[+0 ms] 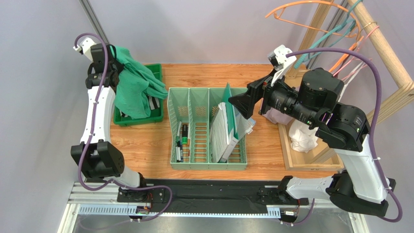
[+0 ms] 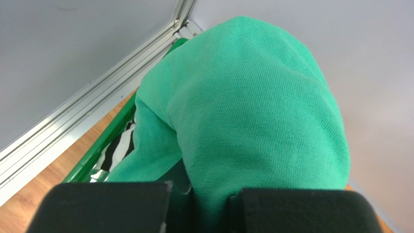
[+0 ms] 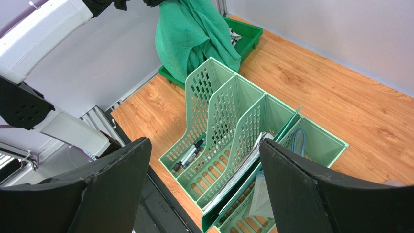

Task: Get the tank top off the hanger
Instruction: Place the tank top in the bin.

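Observation:
The green tank top (image 1: 133, 90) hangs bunched from my left gripper (image 1: 112, 60), which is raised at the far left above a green bin (image 1: 156, 69). In the left wrist view the cloth (image 2: 243, 111) fills the frame and a fold of it is pinched between the gripper's (image 2: 204, 194) nearly closed fingers. The fabric's lower end drapes into the bin (image 2: 112, 131). Several hangers, an orange hanger (image 1: 311, 9) among them, hang on the wooden rack at the far right, apart from the tank top. My right gripper (image 1: 241, 100) is open and empty above the file organizer (image 3: 228, 121), pointing left.
The mint file organizer (image 1: 206, 131) at table centre holds pens and papers. A striped cloth (image 2: 119, 148) lies in the green bin. A wooden tray (image 1: 286, 145) with white cloth sits at the right, below the wooden rack (image 1: 384, 43).

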Motion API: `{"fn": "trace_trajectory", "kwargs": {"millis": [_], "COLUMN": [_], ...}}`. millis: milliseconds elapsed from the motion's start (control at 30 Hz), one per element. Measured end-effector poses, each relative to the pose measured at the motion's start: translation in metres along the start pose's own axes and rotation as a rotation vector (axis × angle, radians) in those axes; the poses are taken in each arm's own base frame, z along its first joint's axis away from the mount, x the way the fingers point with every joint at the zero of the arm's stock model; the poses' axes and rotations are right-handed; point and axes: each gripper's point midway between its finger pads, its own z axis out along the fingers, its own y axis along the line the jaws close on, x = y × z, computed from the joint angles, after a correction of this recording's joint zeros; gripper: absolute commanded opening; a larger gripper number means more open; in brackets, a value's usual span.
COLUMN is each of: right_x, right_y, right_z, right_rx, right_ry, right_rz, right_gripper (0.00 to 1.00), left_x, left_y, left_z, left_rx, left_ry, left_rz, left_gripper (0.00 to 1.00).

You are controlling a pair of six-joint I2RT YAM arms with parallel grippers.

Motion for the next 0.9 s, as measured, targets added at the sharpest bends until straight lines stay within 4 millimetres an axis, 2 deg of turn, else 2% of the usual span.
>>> {"fn": "trace_trajectory", "kwargs": {"millis": [133,267,433,633,767,900], "right_x": [0.001,0.001,0.001,0.002,0.002,0.003], "right_y": [0.001,0.001,0.002,0.002,0.003,0.003], "right_z": [0.0,0.0,-0.001,-0.001,-0.001,-0.002], "right_rx": [-0.006,-0.006,-0.006,-0.004,-0.004,-0.003], "right_ry": [0.004,0.003,0.003,0.01,0.011,0.017], "right_rz": [0.003,0.011,0.024,0.038,0.051,0.065], "right_gripper": [0.88,0.88,0.88,0.88,0.88,0.88], "left_x": [0.003,0.034,0.066,0.088,0.121,0.153], "left_y": [-0.004,0.002,0.02,0.028,0.023,-0.001], "left_z": [0.004,0.014,0.023,0.035,0.051,0.071], "left_rx": [0.037,0.041,0.012,0.011,0.063,0.156], "left_ry": [-0.012,0.042,0.093,0.143,0.257,0.432], "left_rz": [-0.005,0.036,0.132,0.235,0.261,0.257], "left_gripper": [0.0,0.0,0.0,0.0,0.0,0.04]}}
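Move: The left hand still holds the green tank top, which hangs over the green bin. The bin's middle is about 3 cm ahead of that hand, 4 cm to its right and roughly 30 cm below. The striped top in the bin lies about 2 cm ahead, 4 cm right and 29 cm down; the pale-green organizer stands some 38 cm right and 14 cm back, 26 cm lower. From the idle right hand the bin is about 30 cm ahead, 46 cm left and 46 cm down. Keeping its pinch on the green tank top, the left hand lowers it about 15 cm towards the bin, sinking almost straight at first, then swinging right and forward by some 5 cm each as it nears. The wrist tips its fingers about 20 degrees further down and turns clockwise by a similar amount; the fingers stay shut. ##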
